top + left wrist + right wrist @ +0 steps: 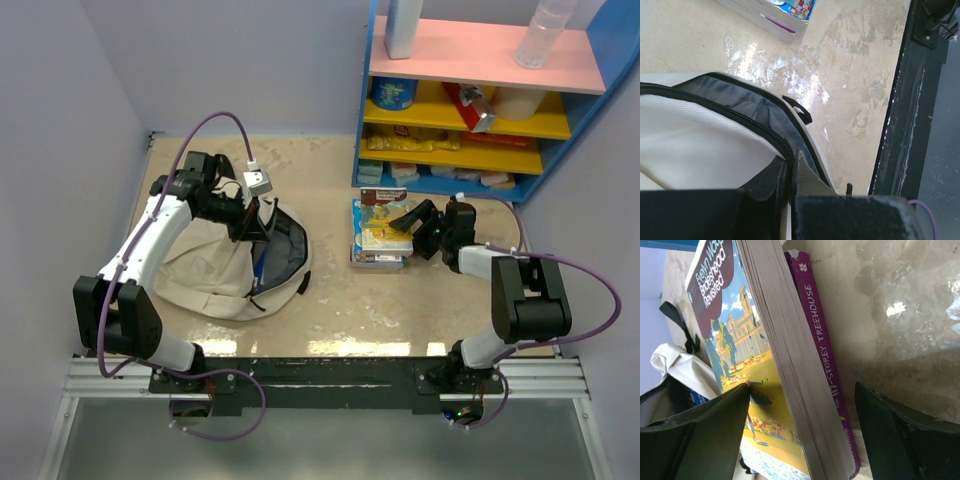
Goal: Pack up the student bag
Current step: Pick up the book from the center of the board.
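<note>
The beige student bag (215, 270) lies on the left of the table with its zipped mouth open, showing grey lining (747, 107). My left gripper (250, 225) is shut on the bag's black zipper edge (767, 140) and holds the opening up. A stack of books (383, 232) lies right of the bag. The top one has a yellow and blue cover (747, 365), over a book with a purple spine (822, 365). My right gripper (415, 228) is open, its jaws on either side of the stack's right edge, one finger (715, 425) over the cover and one (900, 435) beside the purple spine.
A blue shelf unit (480, 90) with pink and yellow shelves holding bottles and packets stands at the back right. Walls close in on the left and back. The black mounting rail (320, 370) runs along the near edge.
</note>
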Motion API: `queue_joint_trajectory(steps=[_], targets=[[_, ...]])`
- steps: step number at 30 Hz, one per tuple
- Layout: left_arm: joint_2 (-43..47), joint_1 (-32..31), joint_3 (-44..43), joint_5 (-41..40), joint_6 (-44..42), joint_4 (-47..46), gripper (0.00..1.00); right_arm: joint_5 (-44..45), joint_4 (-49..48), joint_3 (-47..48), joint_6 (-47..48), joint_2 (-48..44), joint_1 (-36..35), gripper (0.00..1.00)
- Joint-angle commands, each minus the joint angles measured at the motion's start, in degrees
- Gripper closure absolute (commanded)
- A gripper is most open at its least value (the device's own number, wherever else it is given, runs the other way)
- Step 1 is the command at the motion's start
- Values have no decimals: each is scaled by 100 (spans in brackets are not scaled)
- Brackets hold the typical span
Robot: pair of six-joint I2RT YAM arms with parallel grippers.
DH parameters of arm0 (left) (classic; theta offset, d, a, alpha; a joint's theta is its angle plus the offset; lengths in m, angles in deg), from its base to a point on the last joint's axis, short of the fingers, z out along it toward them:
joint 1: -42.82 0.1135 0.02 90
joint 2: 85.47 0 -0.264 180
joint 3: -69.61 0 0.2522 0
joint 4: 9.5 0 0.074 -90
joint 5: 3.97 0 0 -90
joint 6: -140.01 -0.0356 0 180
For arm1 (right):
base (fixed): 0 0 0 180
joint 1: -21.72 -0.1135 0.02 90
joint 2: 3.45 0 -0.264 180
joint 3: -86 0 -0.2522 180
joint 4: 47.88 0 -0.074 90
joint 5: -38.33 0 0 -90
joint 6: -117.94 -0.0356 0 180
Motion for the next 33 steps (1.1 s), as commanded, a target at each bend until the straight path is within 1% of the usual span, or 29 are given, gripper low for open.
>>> queue_joint_trajectory(steps=[1,3,6,9,10,12,13,16,18,21,23,26,27,29,30,33], targets=[[7,-2,-238,489,18,18,100,-235,-478,-24,-193,42,11,14],[-2,-2,-247,497,36,9,100,-279,-469,-15,-254,68,2,15],[-11,-2,-264,506,53,0,100,-332,-513,-59,-368,59,2,19],[-19,-2,-282,506,62,0,100,-367,-505,-68,-430,7,2,27],[-19,-2,-291,498,62,0,100,-358,-496,-77,-439,-19,11,31],[-19,-2,-282,497,62,0,100,-253,-408,-94,-439,-168,11,37],[-19,-2,-273,497,62,0,100,-183,-347,-77,-404,-221,20,42],[-19,-2,-264,489,53,0,100,54,-30,11,-228,-467,28,49],[-19,-2,-256,489,62,0,100,177,119,46,-149,-590,28,52],[-28,-2,-256,515,71,-9,100,274,259,99,-105,-758,37,59],[-28,-2,-256,515,80,-9,100,275,269,125,-105,-767,37,61],[-19,-2,-256,489,89,-17,100,231,287,143,-96,-706,37,70],[-11,-10,-256,489,88,-17,100,222,278,143,-105,-697,46,78],[-11,-2,-247,480,88,-26,100,231,278,143,-114,-653,46,90],[-11,-2,-221,480,88,-18,100,239,295,134,-105,-653,46,100],[-11,-2,-212,462,88,-35,100,266,339,152,-70,-740,46,100]])
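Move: The Brideshead book lies on top of the stack, its middle about 5 cm to the right gripper's left and 2 cm ahead, roughly at finger height; its thick edge is already between the open fingers. The treehouse books beneath are centred some 8 cm left, level fore and aft, and 3 cm down; the shelf's bottom board is about 16 cm ahead and 7 cm right. From the left gripper, the book is roughly 30 cm right, 9 cm ahead and 12 cm lower. Keep the right gripper almost where it is beside the stack and start closing its wide-open fingers around the Brideshead book's edge. While they close, raise the hand about 3 cm, then hold still and shut them until they pinch the edge. Let the left gripper keep its hold on the bag's rim. ##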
